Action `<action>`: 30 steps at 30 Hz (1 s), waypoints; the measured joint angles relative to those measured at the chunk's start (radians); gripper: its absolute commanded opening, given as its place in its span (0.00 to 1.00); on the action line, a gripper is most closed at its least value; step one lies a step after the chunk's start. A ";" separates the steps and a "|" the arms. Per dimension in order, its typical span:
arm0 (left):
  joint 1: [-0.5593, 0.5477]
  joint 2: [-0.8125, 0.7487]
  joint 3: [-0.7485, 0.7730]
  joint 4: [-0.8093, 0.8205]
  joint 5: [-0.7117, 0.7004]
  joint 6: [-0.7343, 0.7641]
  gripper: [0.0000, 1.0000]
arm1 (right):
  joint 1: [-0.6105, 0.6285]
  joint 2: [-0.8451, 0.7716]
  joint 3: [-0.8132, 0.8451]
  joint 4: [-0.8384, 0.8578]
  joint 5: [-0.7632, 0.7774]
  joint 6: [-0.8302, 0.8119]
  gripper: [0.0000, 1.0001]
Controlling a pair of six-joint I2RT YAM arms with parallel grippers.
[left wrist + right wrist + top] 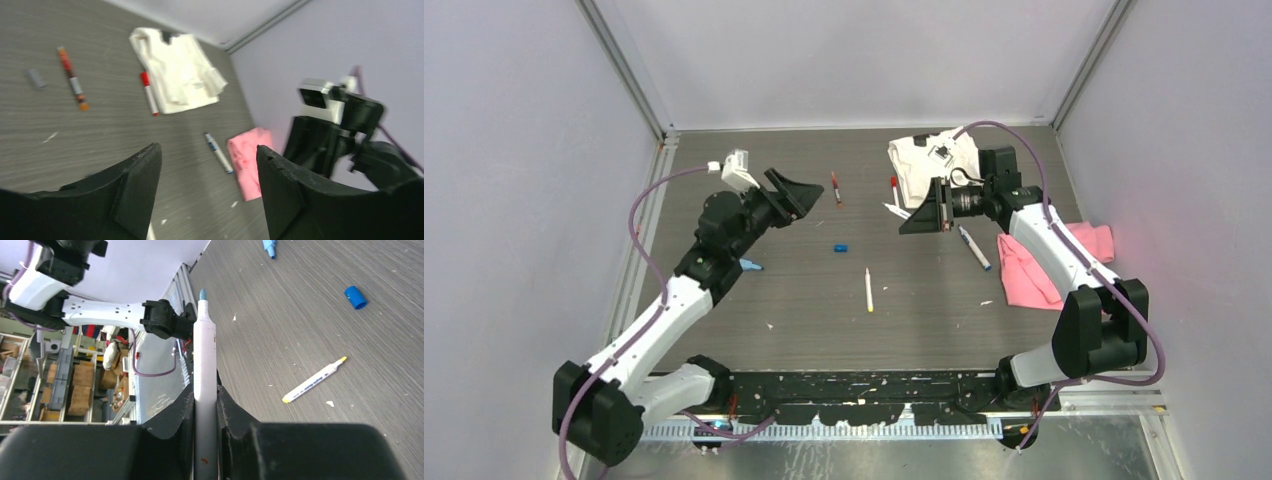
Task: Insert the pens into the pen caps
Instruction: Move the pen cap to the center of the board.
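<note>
My right gripper (204, 390) is shut on a white pen (204, 340) whose light blue tip points away from the jaws; from above this gripper (911, 222) hovers right of centre. My left gripper (207, 175) is open and holds nothing, and it (809, 195) hangs over the table's left middle. On the table lie a yellow-tipped pen (869, 290), a blue pen cap (840, 247), a dark red pen (836, 187), a red-capped pen (894, 190) and a blue-marked pen (974, 247). A grey cap (36, 78) lies beside the dark red pen (72, 79). A light blue pen (751, 266) sits near the left arm.
A white cloth (929, 160) lies at the back right and a pink cloth (1044, 265) at the right, under the right arm. Grey walls close the table in on three sides. Small white specks dot the tabletop.
</note>
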 measured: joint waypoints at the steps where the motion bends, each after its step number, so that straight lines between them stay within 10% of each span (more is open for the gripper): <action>1: 0.027 0.018 0.020 -0.049 0.017 0.013 0.64 | -0.004 0.000 0.002 -0.022 0.005 -0.025 0.01; 10: 0.135 0.465 0.341 -0.430 0.042 0.067 0.46 | -0.043 0.001 0.021 -0.143 0.039 -0.163 0.01; 30: 0.116 1.292 1.261 -1.078 -0.278 0.079 0.40 | -0.102 0.048 0.065 -0.288 0.071 -0.345 0.01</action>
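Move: The grey pen cap lies about 21 cm ahead of my left hand, 1 cm to its left and some 29 cm below. The red-orange pen lies about 5 cm to the right of that cap and level with it. The blue cap is about 12 cm nearer to me than the grey cap and 5 cm to its right. From my right hand, which holds the teal-tipped pen, the grey cap lies roughly 25 cm ahead, 20 cm left and 22 cm below. I swoop my empty left hand down about 25 cm and forward some 19 cm towards the grey pen cap, tipping the fingers from level and forward-right to steeply downward and narrowing their gap by nearly half, without touching the cap. My right hand keeps its grip on the teal-tipped pen and eases about 4 cm right and 3 cm down, away from the cap. ##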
